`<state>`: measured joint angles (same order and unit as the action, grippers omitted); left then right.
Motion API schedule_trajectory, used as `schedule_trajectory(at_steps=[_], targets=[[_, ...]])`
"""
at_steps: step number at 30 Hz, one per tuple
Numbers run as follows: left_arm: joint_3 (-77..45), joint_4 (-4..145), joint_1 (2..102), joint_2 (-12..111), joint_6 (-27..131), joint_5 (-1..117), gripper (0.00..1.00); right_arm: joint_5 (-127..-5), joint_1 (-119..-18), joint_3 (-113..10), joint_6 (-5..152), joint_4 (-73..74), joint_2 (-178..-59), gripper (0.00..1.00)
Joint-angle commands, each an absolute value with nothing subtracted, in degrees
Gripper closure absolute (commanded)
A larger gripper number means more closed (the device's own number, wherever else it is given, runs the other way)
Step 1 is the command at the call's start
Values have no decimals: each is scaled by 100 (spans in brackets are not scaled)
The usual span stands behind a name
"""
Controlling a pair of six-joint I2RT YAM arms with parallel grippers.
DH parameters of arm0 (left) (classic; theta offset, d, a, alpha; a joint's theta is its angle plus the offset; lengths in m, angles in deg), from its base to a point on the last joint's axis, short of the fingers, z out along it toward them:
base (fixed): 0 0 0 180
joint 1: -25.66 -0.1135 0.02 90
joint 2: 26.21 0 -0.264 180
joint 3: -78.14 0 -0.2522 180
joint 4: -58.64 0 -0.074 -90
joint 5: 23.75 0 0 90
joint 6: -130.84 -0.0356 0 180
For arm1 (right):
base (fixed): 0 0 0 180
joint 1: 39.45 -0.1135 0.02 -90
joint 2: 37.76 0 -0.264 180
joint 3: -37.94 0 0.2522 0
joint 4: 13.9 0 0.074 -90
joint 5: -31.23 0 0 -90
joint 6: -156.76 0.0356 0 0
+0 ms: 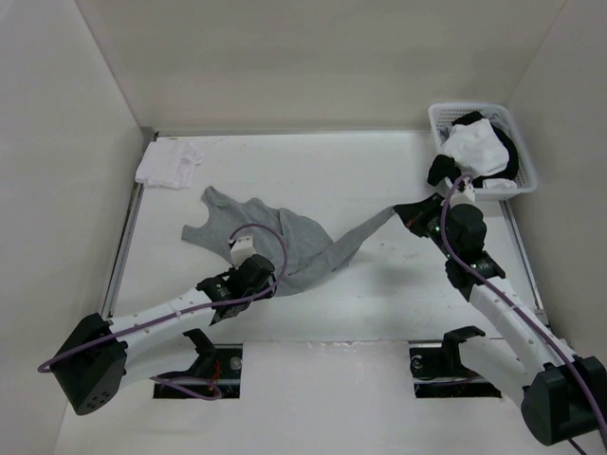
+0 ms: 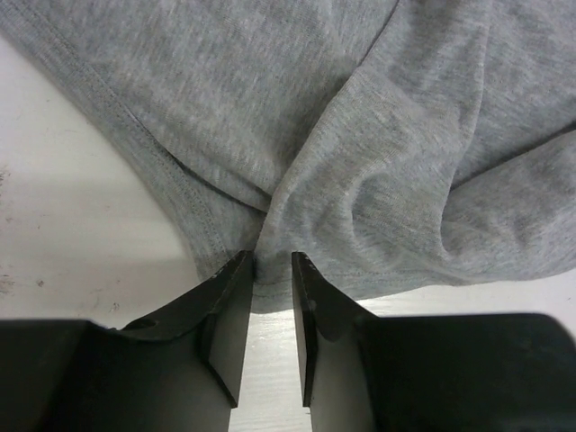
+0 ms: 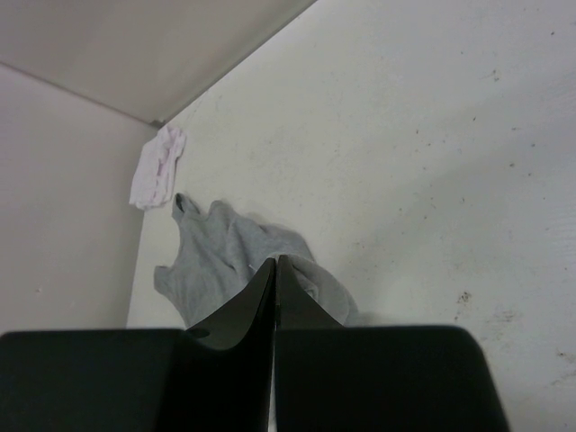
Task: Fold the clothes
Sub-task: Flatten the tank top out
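The clothes (image 1: 285,242) are one grey sleeveless garment, lying crumpled on the white table with one end drawn out in a strip to the right. That strip ends at my right gripper (image 1: 410,216), which is shut on its tip. In the right wrist view the jaws (image 3: 275,261) are pressed together and grey fabric (image 3: 216,256) runs up to them. My left gripper (image 1: 275,282) is at the garment's near hem. In the left wrist view its fingers (image 2: 273,261) stand slightly apart, the hem (image 2: 360,135) between their tips but not yet pinched.
A small white folded cloth (image 1: 169,163) lies at the far left corner. A white basket (image 1: 474,107) with white and black garments stands at the far right, just behind the right arm. White walls enclose the table.
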<state>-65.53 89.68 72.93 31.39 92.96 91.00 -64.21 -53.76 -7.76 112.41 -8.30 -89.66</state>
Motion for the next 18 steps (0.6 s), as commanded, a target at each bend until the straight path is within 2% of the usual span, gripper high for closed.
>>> schedule_trajectory(at_steps=[1,9,13,18], targets=[[-6586,8831,7264,3118,9322,9059,81,-6475,-5409,-834,11159,-1121,-8821,99],[-6341,9015,7238,2767,9349,9103,98,-6475,-5409,-825,11141,-1095,-8759,99],[-5209,9139,7185,2170,8955,9217,100,-6449,-5417,-1193,11027,-797,-8505,99],[-3276,8534,6966,1879,7830,9411,100,-6063,-5812,-2422,10817,125,-7820,100]])
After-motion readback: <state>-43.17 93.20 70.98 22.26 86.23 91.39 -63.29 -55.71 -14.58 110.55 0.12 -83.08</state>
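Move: The fold at the tank top's near hem sits right at the left fingertips, some 1 cm below the point between them. From the left hand, the upper strap end lies about 25 cm ahead and 14 cm left. The left-hand corner is 16 cm ahead and 20 cm left, while the raised end, pinched by the right gripper, is 12 cm ahead, 26 cm right and 18 cm up. The hem fold is 12 cm back, 26 cm left and 19 cm below the right hand. Close the part-open left gripper on the fold at the near hem without shifting the hand, then whip it up about 19 cm, drifting some 5 cm forward and a little right as the fingers tilt upward about 20 degrees. Keep the right gripper shut on its end of the tank top and start it rising too, some 6 cm and slightly back. ##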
